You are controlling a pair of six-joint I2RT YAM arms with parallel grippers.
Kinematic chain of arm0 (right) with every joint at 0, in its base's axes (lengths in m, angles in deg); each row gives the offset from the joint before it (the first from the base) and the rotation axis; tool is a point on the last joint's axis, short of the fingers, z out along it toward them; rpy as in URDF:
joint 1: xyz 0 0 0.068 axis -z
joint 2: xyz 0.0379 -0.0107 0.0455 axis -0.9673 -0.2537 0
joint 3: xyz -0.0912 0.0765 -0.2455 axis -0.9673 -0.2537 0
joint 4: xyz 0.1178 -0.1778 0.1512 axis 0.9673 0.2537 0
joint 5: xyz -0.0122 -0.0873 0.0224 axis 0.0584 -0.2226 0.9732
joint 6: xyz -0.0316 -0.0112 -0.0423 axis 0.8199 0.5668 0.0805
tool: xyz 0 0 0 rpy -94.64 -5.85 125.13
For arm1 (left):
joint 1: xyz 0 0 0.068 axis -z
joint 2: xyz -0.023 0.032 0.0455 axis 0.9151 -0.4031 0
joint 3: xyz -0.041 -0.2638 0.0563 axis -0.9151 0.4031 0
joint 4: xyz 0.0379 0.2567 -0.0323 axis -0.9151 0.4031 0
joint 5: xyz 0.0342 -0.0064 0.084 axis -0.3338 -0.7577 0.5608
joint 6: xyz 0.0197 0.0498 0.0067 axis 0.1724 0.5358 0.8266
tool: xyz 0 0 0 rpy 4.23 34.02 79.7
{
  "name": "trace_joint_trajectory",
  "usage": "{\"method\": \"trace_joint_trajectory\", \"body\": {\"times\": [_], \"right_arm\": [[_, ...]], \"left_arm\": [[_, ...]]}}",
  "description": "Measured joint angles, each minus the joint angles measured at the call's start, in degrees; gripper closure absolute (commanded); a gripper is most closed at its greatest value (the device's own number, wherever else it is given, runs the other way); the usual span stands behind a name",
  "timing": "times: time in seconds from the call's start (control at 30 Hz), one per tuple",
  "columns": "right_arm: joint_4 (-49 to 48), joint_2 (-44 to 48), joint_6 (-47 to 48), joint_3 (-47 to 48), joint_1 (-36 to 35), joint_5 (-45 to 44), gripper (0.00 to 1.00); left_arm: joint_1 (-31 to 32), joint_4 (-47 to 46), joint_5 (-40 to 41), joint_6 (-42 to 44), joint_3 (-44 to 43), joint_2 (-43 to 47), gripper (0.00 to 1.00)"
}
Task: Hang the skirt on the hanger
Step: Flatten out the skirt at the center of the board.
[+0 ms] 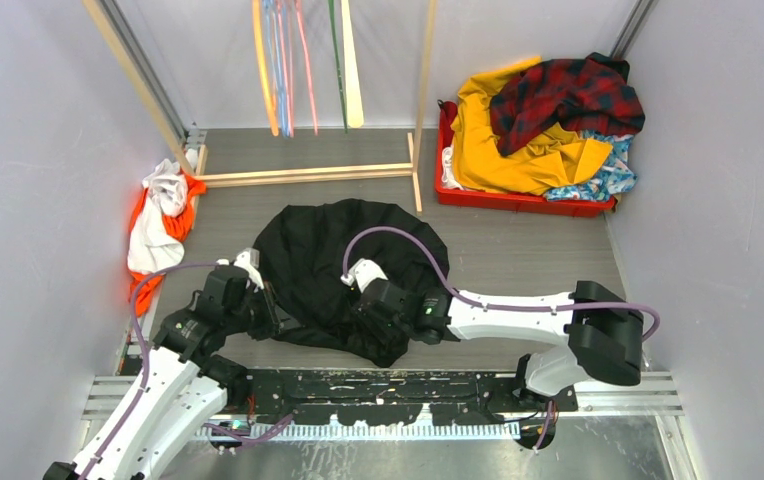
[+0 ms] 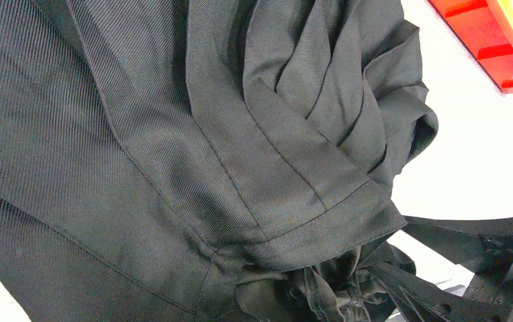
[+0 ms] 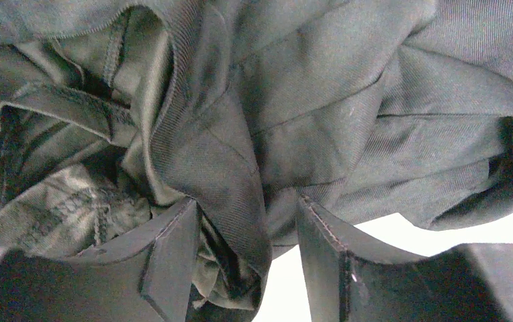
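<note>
The skirt (image 1: 613,172) is the big black garment at both grippers. Coloured hangers (image 1: 283,70) hang from the rack at the back. The big black garment (image 1: 333,240) lies spread in the middle of the table. My left gripper (image 1: 258,300) sits at its left edge. Its fingers have their tips at bunched black cloth (image 2: 294,288), and it is shut on that cloth. My right gripper (image 1: 373,292) is at the garment's near edge. It stands open (image 3: 247,204), with a fold of black cloth (image 3: 227,181) hanging between the fingers.
The red bin (image 1: 518,200) at the back right holds a yellow garment (image 1: 503,145) and a red plaid one (image 1: 568,95). White and orange clothes (image 1: 158,215) lie against the left wall. The wooden rack base (image 1: 308,173) crosses the back of the table. Grey walls close both sides.
</note>
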Motion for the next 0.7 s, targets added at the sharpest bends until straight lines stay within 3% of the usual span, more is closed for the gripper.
{"method": "trace_joint_trajectory", "body": {"times": [0.17,0.37,0.7], "right_arm": [[-0.4,-2.5,0.6,2.1,-0.1,-0.4,0.51],[-0.9,-5.1,1.5,2.9,-0.1,-0.5,0.84],[4.1,2.1,0.2,5.9,1.3,-5.2,0.90]], "left_arm": [[0.0,0.0,-0.1,0.1,-0.1,-0.3,0.91],[0.0,0.4,-0.2,0.2,-1.2,-0.4,0.91],[0.0,3.1,-0.1,1.1,-9.0,-3.2,0.92]]}}
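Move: The loose fold near the skirt's waistband that the right hand is after already lies between its open fingertips, about 1 cm ahead, 1 cm left and 1 cm below. The skirt's middle is some 7 cm ahead and 4 cm left of that hand, roughly 4 cm lower; its near corner hangs about 9 cm back and 2 cm right. From the left hand, still shut on the waistband's left part, the fold lies some 12 cm right, 2 cm ahead and 4 cm lower. Pinching the skirt fold, the right fingers close from a bit over half open to nearly shut as that hand eases about 1 cm left and forward and dips slightly. It then lifts about 5 cm, bearing forward and a little right, while the left hand keeps its pinch and rises about 4 cm, most of it late and quickening. ##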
